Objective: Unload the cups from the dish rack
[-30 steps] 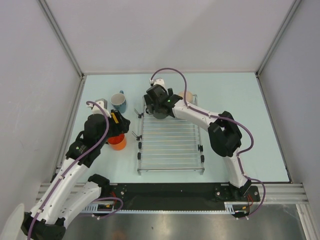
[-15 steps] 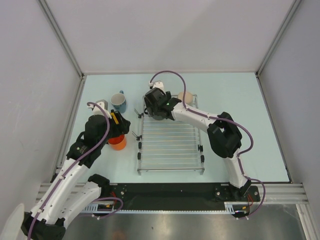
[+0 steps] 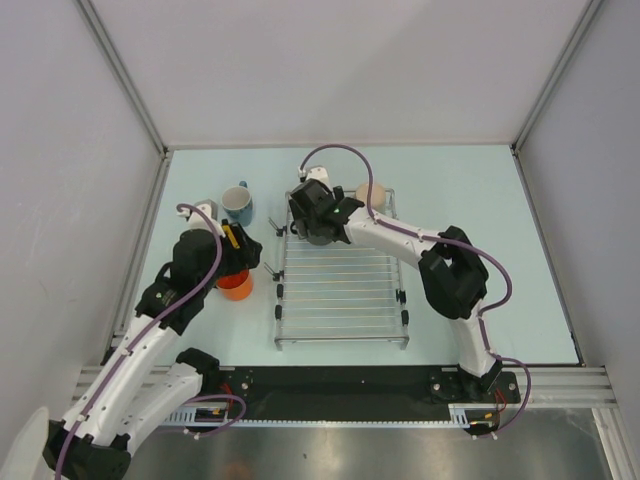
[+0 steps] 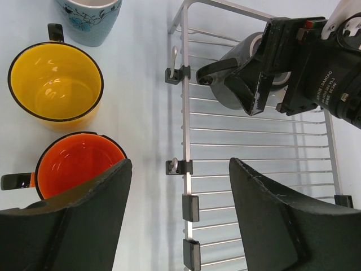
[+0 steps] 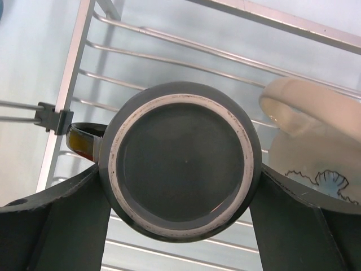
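Observation:
The dark grey mug is upside down over the back left of the dish rack. My right gripper is shut on it, one finger pressed against each side; the mug also shows in the left wrist view. The beige mug lies on the rack just right of it. The orange mug, yellow mug and blue mug stand upright on the table left of the rack. My left gripper is open and empty, above the rack's left edge beside the orange mug.
The rack's left rail with black clips runs under the left gripper. Grey walls enclose the table on three sides. The right arm reaches across the rack's back right part.
My right gripper has shifted slightly toward the front over the rack's back left corner, its wrist turned a little. The left arm has barely moved.

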`<action>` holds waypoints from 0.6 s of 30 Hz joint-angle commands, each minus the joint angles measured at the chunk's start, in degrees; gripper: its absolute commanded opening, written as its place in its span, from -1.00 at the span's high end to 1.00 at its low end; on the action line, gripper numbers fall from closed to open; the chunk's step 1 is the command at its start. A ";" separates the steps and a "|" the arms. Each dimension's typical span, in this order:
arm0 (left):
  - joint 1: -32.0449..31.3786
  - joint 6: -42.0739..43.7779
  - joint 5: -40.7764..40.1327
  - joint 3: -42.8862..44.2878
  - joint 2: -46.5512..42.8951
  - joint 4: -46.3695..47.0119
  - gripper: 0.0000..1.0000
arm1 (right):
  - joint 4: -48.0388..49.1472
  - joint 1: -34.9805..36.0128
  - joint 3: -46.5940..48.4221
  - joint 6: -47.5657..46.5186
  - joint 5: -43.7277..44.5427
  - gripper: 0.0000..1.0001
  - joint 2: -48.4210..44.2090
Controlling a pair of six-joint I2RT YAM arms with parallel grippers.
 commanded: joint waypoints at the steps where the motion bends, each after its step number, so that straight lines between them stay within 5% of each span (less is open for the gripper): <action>1: -0.33 -0.96 0.19 1.13 0.91 2.43 -0.49 | -3.91 0.58 0.81 -0.50 1.28 1.00 -4.28; 18: -0.33 -2.72 1.24 1.57 3.99 4.63 -0.49 | -4.70 0.58 2.40 0.90 -1.69 1.00 -14.56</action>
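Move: The grey cup is already pinched between the right fingers, its middle practically at that hand. The beige cup stands about 12 cm to its right and 1 cm farther out, and the open left gripper waits some 13 cm back, 14 cm left and 9 cm higher. From the left hand the grey cup lies about 14 cm ahead, 14 cm right and 10 cm below; the orange cup is roughly 7 cm left, 4 cm back and 13 cm down. The grey cup, still gripped round its sides by the right fingers, is first drawn back and to the right over the rack, about 2 cm each way and towards the beige cup. It is then lifted increasingly fast, ending nearly 5 cm higher. The wrist barely tilts and the right grip doesn't change. ##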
